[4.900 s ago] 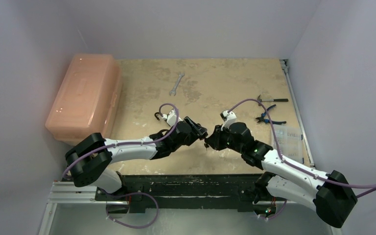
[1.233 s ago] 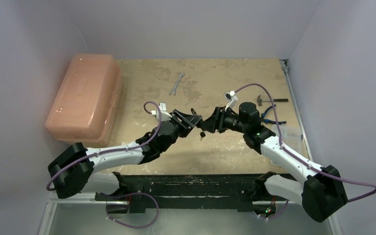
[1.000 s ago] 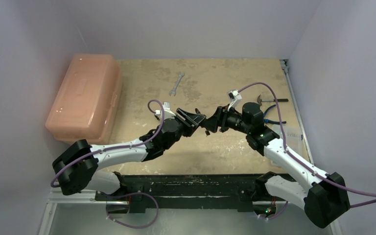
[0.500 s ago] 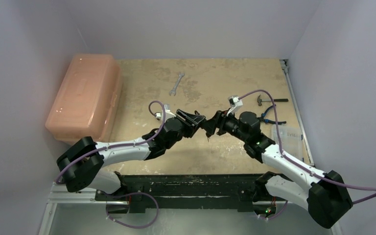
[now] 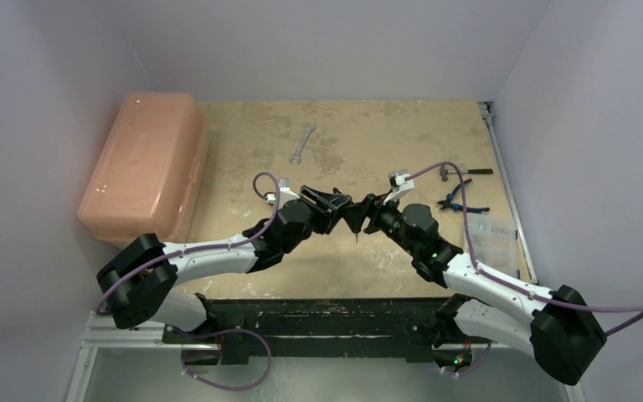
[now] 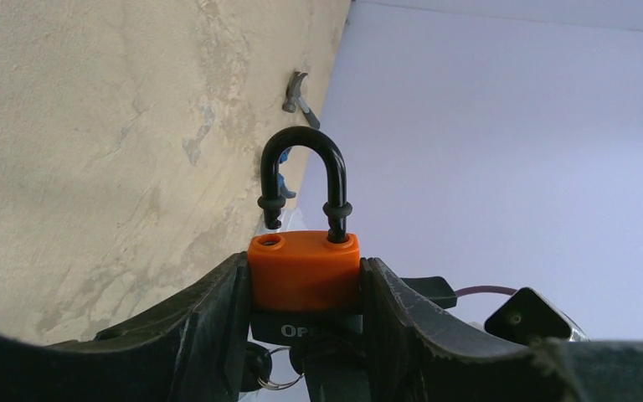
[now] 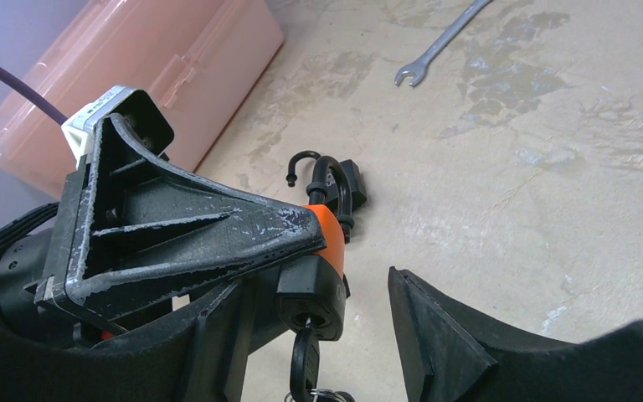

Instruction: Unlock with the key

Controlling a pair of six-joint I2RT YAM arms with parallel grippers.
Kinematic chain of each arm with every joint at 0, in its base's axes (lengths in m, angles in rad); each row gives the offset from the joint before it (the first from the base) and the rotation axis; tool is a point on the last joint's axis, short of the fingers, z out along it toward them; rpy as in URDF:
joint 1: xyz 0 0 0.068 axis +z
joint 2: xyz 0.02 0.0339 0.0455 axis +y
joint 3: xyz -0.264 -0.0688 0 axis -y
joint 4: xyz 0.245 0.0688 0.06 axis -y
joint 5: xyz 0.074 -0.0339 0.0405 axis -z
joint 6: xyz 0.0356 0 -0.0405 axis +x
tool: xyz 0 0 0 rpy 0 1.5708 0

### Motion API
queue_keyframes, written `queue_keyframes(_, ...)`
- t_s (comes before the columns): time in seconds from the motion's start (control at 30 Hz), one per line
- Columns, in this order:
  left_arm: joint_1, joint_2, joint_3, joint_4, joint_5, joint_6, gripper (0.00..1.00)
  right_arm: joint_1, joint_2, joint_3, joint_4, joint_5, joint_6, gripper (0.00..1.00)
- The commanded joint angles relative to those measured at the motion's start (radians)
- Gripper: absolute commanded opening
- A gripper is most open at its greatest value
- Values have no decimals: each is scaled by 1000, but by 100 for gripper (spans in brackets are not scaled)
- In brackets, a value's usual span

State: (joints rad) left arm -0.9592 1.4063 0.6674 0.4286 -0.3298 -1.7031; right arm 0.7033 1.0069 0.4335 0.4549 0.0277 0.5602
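Note:
An orange-and-black padlock (image 6: 304, 280) is clamped between the jaws of my left gripper (image 6: 304, 264), which is shut on its body. Its black shackle (image 6: 301, 180) is raised, one leg out of its hole. The black key (image 7: 304, 364) sits in the keyhole under the padlock (image 7: 331, 239), with a ring hanging from it. My right gripper (image 7: 314, 285) is open, its fingers standing either side of the lock's lower end and the key without touching them. In the top view, the left gripper (image 5: 335, 203) and right gripper (image 5: 364, 213) meet above mid-table, the key (image 5: 357, 234) dangling below.
A pink plastic toolbox (image 5: 146, 163) lies at the table's left. A wrench (image 5: 302, 142) lies at the back centre. A hammer (image 5: 460, 171), pliers (image 5: 456, 199) and a clear plastic box (image 5: 492, 239) are along the right edge.
My right arm has brought its open gripper up around the padlock's lower end. The left gripper has held the padlock nearly still.

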Motion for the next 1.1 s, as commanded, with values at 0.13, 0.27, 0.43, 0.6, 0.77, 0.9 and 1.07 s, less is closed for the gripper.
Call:
queue_keyframes(0.13,-35,-12,37,62,135,-1,0,9,24,32,141,138,-46,57)
queue_keyframes(0.27,-35,-8,32,71,141,-2,0,10,30,25,146,152,-44,44)
queue_keyframes(0.43,-35,-1,30,95,147,7,0,16,42,18,142,186,-29,24)
queue_keyframes(0.6,-35,5,29,119,163,62,0,17,10,8,115,186,-28,0)
queue_keyframes(0.77,-36,-27,23,102,157,175,26,18,-80,-4,61,128,-24,0)
queue_keyframes(0.9,-35,-84,25,-2,118,233,70,17,-165,-5,-23,94,-19,0)
queue_keyframes(1.07,-27,-148,-30,-13,92,238,81,17,-267,-6,-108,69,-19,0)
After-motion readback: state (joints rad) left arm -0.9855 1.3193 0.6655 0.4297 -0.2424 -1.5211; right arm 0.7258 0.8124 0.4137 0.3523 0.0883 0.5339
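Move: Just ahead of the open right hand, some 2 cm forward and 2 cm to its left at its own height, is the body of the orange padlock, already unlocked and held at the left hand's finger point. The keys hang from its near end, about 1 cm back of the right hand, level sideways and 4 cm below. A black padlock lies on the table about 8 cm ahead of the left hand, 18 cm to its left and 17 cm below. Easing barely half a centimetre forward, the right fingers close and pinch the padlock's black base while the left hand keeps its hold nearly still. Then both hands rise about 3 cm: the right also draws right and back some 2 cm each way with the padlock, as the left opens, lets go, backs off 2–3 cm and turns about 10 degrees clockwise, tipping up. ##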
